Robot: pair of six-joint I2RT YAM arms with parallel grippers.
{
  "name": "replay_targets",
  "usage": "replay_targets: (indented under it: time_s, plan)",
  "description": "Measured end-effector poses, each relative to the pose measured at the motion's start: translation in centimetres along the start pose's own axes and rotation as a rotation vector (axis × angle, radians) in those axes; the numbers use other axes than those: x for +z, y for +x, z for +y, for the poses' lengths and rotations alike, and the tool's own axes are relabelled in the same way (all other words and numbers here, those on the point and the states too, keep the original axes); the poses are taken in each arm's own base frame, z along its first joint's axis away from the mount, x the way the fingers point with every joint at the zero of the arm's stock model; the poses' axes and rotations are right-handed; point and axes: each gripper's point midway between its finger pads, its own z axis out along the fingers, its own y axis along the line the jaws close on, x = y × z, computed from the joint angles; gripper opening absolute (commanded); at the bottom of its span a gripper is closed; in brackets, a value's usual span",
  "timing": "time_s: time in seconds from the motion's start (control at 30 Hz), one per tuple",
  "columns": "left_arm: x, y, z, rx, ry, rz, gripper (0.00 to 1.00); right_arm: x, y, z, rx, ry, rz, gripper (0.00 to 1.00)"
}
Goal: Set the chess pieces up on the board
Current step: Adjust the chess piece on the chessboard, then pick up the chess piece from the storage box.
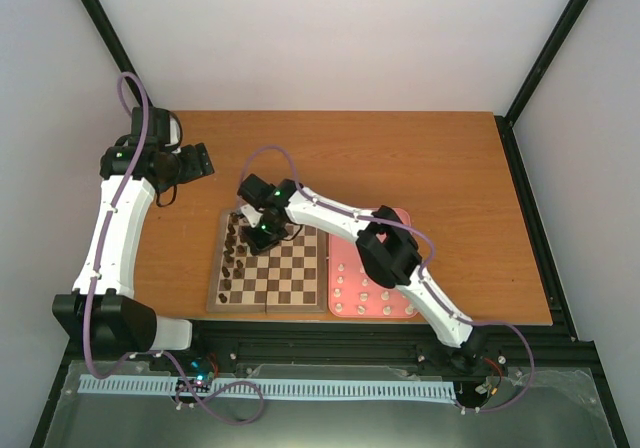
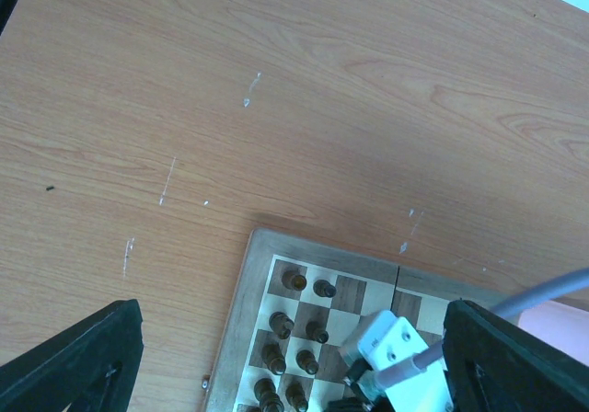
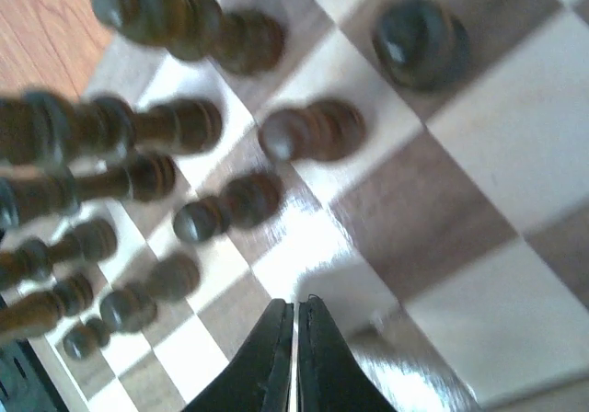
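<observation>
The board (image 1: 290,286) lies at the table's near middle, with dark brown chess pieces (image 1: 236,251) standing in two files along its left side. Cream-white chess pieces (image 1: 362,293) sit on a pink tray (image 1: 404,215) to its right. My right gripper (image 1: 262,236) hangs low over the board's far left part; in the right wrist view it (image 3: 295,303) is shut with nothing between its fingers, just above a light square, with blurred dark pieces (image 3: 306,132) beyond it. My left gripper (image 1: 203,160) is open over bare table beyond the board's far left corner. The left wrist view shows the left gripper (image 2: 293,338), the board's corner (image 2: 241,302) and dark pieces (image 2: 294,280).
The right arm's white wrist housing (image 2: 398,349) and its grey cable (image 2: 543,294) reach over the board. Bare wooden tabletop (image 1: 380,158) stretches behind the board and the tray. White walls and black frame posts (image 1: 555,38) bound the table.
</observation>
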Motion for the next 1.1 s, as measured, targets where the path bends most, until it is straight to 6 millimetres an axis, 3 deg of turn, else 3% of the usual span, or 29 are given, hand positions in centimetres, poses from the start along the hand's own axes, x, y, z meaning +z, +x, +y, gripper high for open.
replay_targets:
  time_s: [0.1, 0.2, 0.27, 0.4, 0.53, 0.63, 0.77, 0.83, 0.93, 1.1]
  plan:
    - [0.1, 0.0, 0.0, 0.0, -0.001, 0.003, 1.0, -1.0, 1.1, -0.7, 0.016, 0.036, 0.012, 0.09]
    - [0.1, 0.0, 0.0, 0.0, -0.001, 0.003, 1.0, -2.8, 1.6, -1.5, 0.031, 0.075, -0.001, 0.25]
    - [0.1, 0.0, 0.0, 0.0, -0.001, 0.003, 1.0, -4.8, 1.7, -2.2, 0.039, 0.109, -0.029, 0.36]
    - [0.1, 0.0, 0.0, 0.0, -0.001, 0.003, 1.0, -10.5, 1.9, -4.8, 0.087, 0.203, -0.119, 0.46]
    - [0.1, 0.0, 0.0, 0.0, -0.001, 0.003, 1.0, -16.8, 3.6, -10.3, 0.203, 0.337, -0.206, 0.5]
    - [0.1, 0.0, 0.0, 0.0, -0.001, 0.003, 1.0, -19.3, 7.2, -16.1, 0.348, 0.441, -0.198, 0.54]
    - [0.1, 0.0, 0.0, -0.001, -0.001, 0.004, 1.0, -19.9, 13.9, -22.9, 0.556, 0.543, -0.106, 0.56]
    - [0.1, 0.0, 0.0, 0.0, -0.001, 0.004, 1.0, -19.8, 16.6, -24.8, 0.623, 0.582, -0.056, 0.57]
    - [0.2, 0.0, 0.0, -0.001, -0.001, 0.005, 1.0, -19.7, 18.8, -25.5, 0.656, 0.619, -0.012, 0.57]
    - [0.3, 0.1, 0.0, -0.001, -0.002, 0.008, 1.0, -19.6, 20.2, -25.3, 0.667, 0.635, 0.002, 0.53]
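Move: For the right hand, the farther of the last two dark pieces in the pink tray lies about 38 cm to the right and 6 cm ahead, some 2 cm below. The nearer dark piece stands about 4 cm behind that one, with a white piece another 4 cm back. On the board, the closest dark pawn stands about 4 cm left and 1 cm ahead. From the left hand the farther dark piece is roughly 51 cm right, 3 cm back, 24 cm down. Touching no piece that can be seen, the right hand heads from beside the board's dark pawns to the last dark pieces in the tray: up and forward over the board by about 8 cm each, sweeping fast to the right, then down to its starting height, some 37 cm over in all. On the way the closed fingers open just past half, and the wrist turns about 40 degrees clockwise and swings the fingers to point straight down, around or just above the farther dark piece. ##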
